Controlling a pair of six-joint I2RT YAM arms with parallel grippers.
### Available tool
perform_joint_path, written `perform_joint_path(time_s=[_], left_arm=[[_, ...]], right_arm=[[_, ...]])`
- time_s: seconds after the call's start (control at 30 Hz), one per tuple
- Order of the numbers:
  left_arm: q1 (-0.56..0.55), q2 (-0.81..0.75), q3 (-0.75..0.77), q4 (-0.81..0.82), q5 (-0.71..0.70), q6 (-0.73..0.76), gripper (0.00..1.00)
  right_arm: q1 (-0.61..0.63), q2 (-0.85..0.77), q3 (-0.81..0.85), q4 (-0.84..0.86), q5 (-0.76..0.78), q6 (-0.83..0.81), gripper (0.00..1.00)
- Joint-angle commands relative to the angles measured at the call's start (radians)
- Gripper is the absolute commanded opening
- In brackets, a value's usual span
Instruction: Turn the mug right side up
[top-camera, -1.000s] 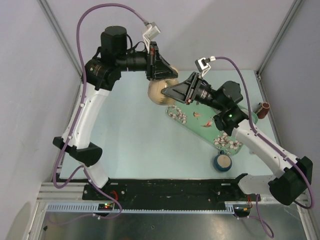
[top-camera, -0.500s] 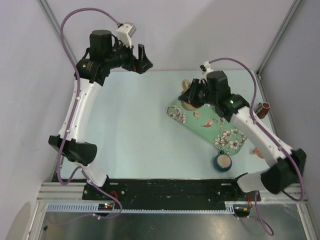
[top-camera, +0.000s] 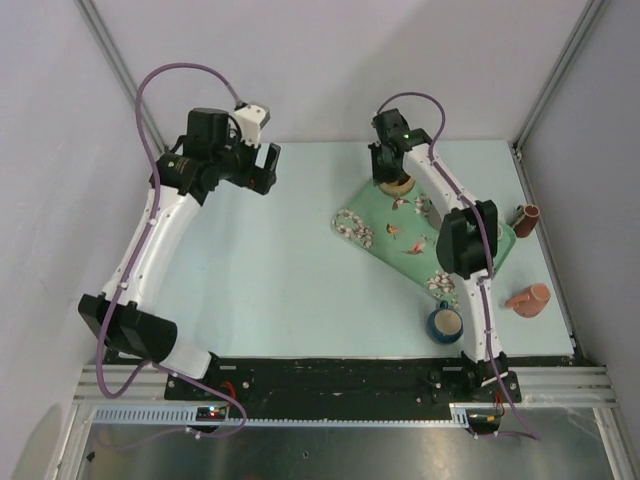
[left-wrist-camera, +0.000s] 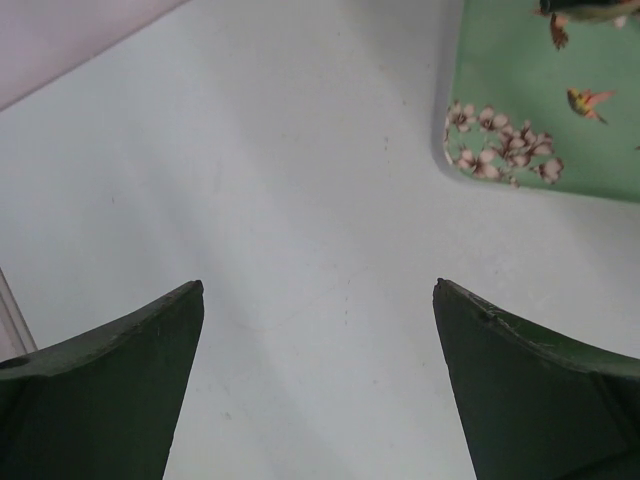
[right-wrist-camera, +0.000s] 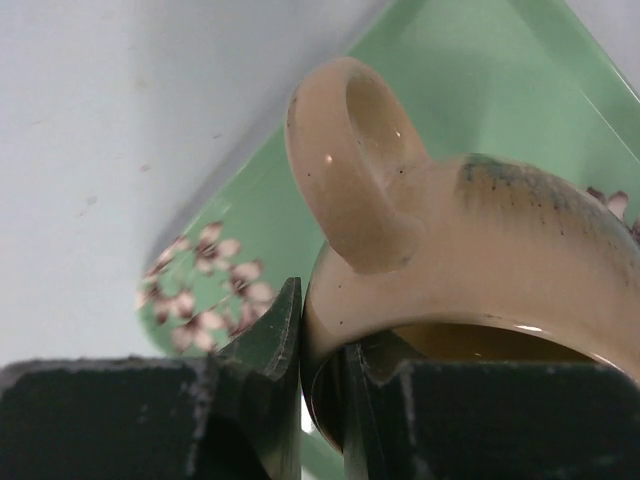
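The tan mug (top-camera: 400, 184) is at the far corner of the green flowered tray (top-camera: 420, 248). My right gripper (top-camera: 392, 172) reaches down over it. In the right wrist view the right gripper (right-wrist-camera: 325, 345) is shut on the mug's rim (right-wrist-camera: 470, 260), with one finger inside and one outside. The small handle (right-wrist-camera: 350, 160) points away and the opening faces the gripper. I cannot tell if the base touches the tray (right-wrist-camera: 470, 70). My left gripper (top-camera: 265, 165) is open and empty above bare table at the back left (left-wrist-camera: 318, 290).
A dark blue mug (top-camera: 446, 322) stands by the tray's near end. A pinkish mug (top-camera: 528, 297) lies on its side at the right edge, and a brown cup (top-camera: 527, 217) stands behind it. The tray's corner (left-wrist-camera: 530, 90) shows in the left wrist view.
A second ago both grippers held the mug in the air. The left gripper has let go and drawn back to the left. The right arm carried the mug to the tray's far corner.
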Motion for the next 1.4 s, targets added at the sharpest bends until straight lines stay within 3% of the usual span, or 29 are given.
perform_joint_path(time_s=[0.0, 0.37, 0.5, 0.63, 0.73, 1.07, 1.23, 1.37], left_arm=[[-0.002, -0.038, -0.037, 0.018, -0.034, 0.043, 1.00], [-0.003, -0.022, -0.023, 0.018, -0.019, 0.042, 1.00], [-0.004, -0.026, -0.024, 0.018, -0.013, 0.040, 1.00], [-0.004, -0.032, -0.029, 0.017, -0.015, 0.041, 1.00], [-0.004, -0.039, -0.030, 0.017, -0.011, 0.041, 1.00], [-0.004, -0.062, -0.035, 0.015, 0.002, 0.044, 1.00], [-0.005, -0.077, -0.037, 0.015, 0.010, 0.045, 1.00], [-0.004, -0.093, -0.045, 0.015, 0.021, 0.045, 1.00]], right_arm=[[-0.033, 0.090, 0.203, -0.070, 0.009, -0.063, 0.00], [-0.059, 0.217, 0.183, -0.034, 0.010, -0.051, 0.00], [-0.065, 0.220, 0.184, -0.049, 0.024, -0.051, 0.20], [-0.074, 0.205, 0.177, -0.051, 0.023, -0.050, 0.31], [-0.074, 0.185, 0.179, -0.061, 0.025, -0.054, 0.47], [-0.066, -0.052, 0.116, -0.095, 0.157, -0.039, 0.90], [-0.083, -0.271, -0.062, -0.074, 0.254, 0.031, 0.99], [-0.145, -0.511, -0.339, 0.000, 0.344, 0.138, 0.99]])
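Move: My right hand still holds the tan mug by its rim above the green tray. The spot where it will stand, near the tray's far-left corner, is about 2 cm ahead, 6 cm to the right and 10 cm below this hand. On the same tray the mauve mug is some 17 cm right and 4 cm back, and the grey mug roughly 25 cm right and 10 cm back. From my left hand the spot lies about 36 cm right, 14 cm ahead and 27 cm down. I lower the tan mug about 8 cm with my right hand, drifting some 3 cm right and a little forward, onto the tray beside the mauve mug. There I pause, open my fingers wide to let go of the rim, then lift away about 17 cm, swinging back and to the right as the fingertips tip up some 15 degrees. ##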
